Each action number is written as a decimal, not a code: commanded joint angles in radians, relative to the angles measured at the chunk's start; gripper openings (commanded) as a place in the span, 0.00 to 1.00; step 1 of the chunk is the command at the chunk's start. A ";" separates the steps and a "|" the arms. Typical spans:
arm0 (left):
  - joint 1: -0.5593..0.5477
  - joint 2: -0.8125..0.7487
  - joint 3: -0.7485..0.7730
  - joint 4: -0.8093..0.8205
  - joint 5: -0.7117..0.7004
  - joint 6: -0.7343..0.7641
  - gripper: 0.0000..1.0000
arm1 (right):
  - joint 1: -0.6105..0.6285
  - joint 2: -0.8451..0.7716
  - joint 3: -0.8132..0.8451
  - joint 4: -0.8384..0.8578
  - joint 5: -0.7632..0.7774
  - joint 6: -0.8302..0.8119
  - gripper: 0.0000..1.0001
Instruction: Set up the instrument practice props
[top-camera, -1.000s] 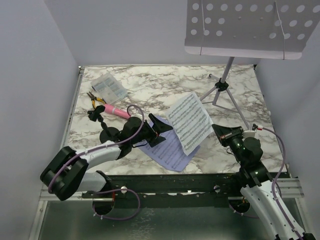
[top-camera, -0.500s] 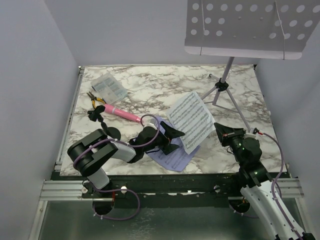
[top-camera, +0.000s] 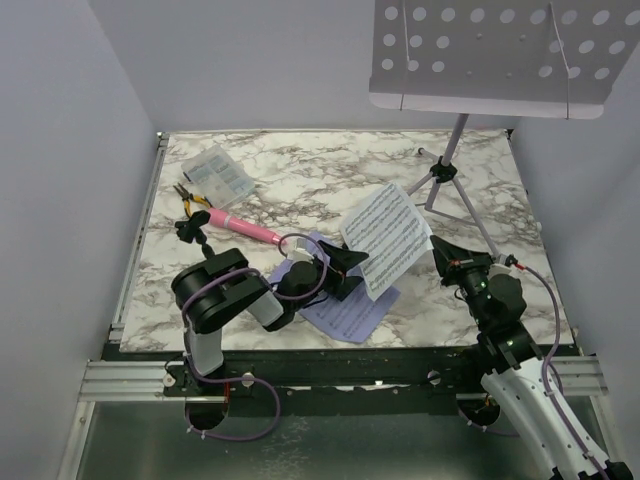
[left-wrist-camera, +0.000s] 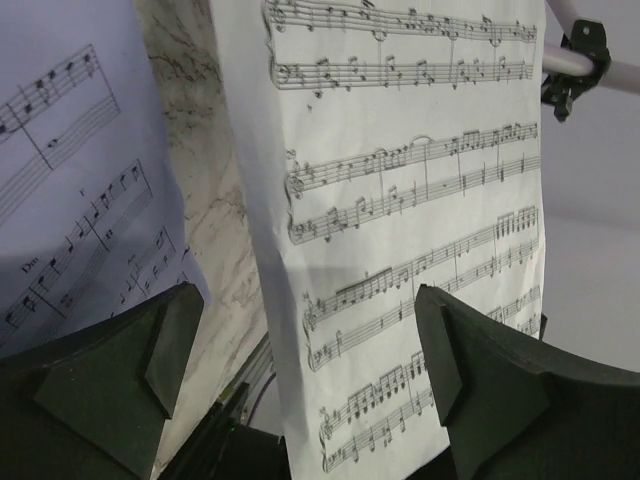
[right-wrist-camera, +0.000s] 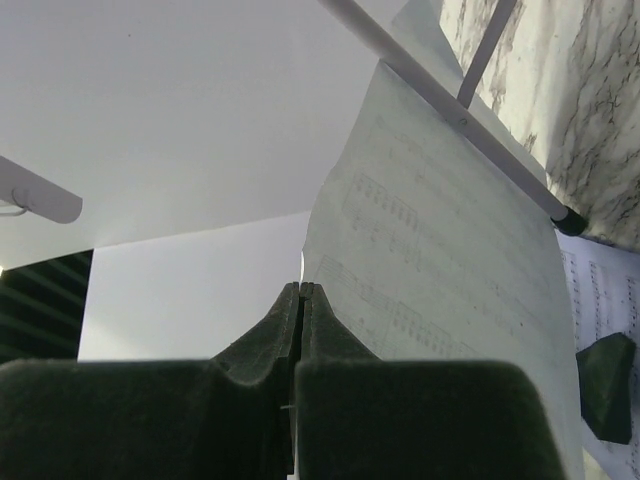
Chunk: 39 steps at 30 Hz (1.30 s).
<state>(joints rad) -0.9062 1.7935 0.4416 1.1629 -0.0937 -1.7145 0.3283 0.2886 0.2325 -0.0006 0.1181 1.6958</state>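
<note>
A white sheet-music page (top-camera: 388, 238) stands tilted off the marble table, and my right gripper (top-camera: 440, 250) is shut on its right edge. In the right wrist view the jaws (right-wrist-camera: 300, 288) are pressed together on that edge, the page (right-wrist-camera: 440, 240) spreading to the right. My left gripper (top-camera: 345, 272) is open at the page's lower left. In the left wrist view the page (left-wrist-camera: 420, 200) hangs between its wide-apart fingers (left-wrist-camera: 150, 370). A second page (top-camera: 345, 312) lies flat beneath. The pink microphone (top-camera: 243, 227) and black mic stand (top-camera: 195, 236) lie at the left. The pale music-stand desk (top-camera: 490, 55) tops its silver tripod (top-camera: 450, 165).
A clear compartment box (top-camera: 218, 178) and orange-handled pliers (top-camera: 190, 200) lie at the back left. Grey walls close in the table on three sides. A tripod leg (right-wrist-camera: 450, 110) runs close behind the lifted page.
My left arm has swung right, bringing its open gripper round the lower left of the lifted page. The right gripper has raised the page slightly and tilted it more upright.
</note>
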 joint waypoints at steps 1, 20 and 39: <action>-0.009 0.169 0.026 0.343 -0.065 -0.011 0.91 | 0.003 -0.001 0.002 0.036 0.010 0.042 0.00; 0.049 0.134 -0.013 0.491 -0.048 0.143 0.05 | 0.003 -0.087 0.123 -0.191 0.027 -0.381 0.06; 0.157 -0.671 0.129 -0.688 0.357 1.045 0.00 | 0.005 0.196 0.344 -0.336 -0.402 -1.073 0.62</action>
<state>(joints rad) -0.7681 1.2934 0.4828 0.9546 0.1490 -1.0039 0.3283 0.4507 0.5457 -0.3885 -0.0708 0.7319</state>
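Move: The loose white sheet's left edge already runs between the left hand's wide-open fingers; the sheet's middle lies about 5 cm to that hand's right, 4 cm ahead and 5 cm above. The purple sheet on the table lies under it, middle roughly 5 cm left, 3 cm back and 7 cm below. The right hand still pinches the white sheet's near right corner, the sheet's middle about 11 cm to its left, 3 cm ahead and 6 cm lower. The left hand dips about 2.5 cm while easing forward and right, shuts its fingers on the white sheet's left edge, then lifts the sheet to some 14 cm above where the hand began, drifting left with its fingertips tipping up. Once that grip closes, the right hand lets go of the corner, backing off 3 cm and rolling over 50 degrees, left side down, as its fingers open, and finally sinks. ##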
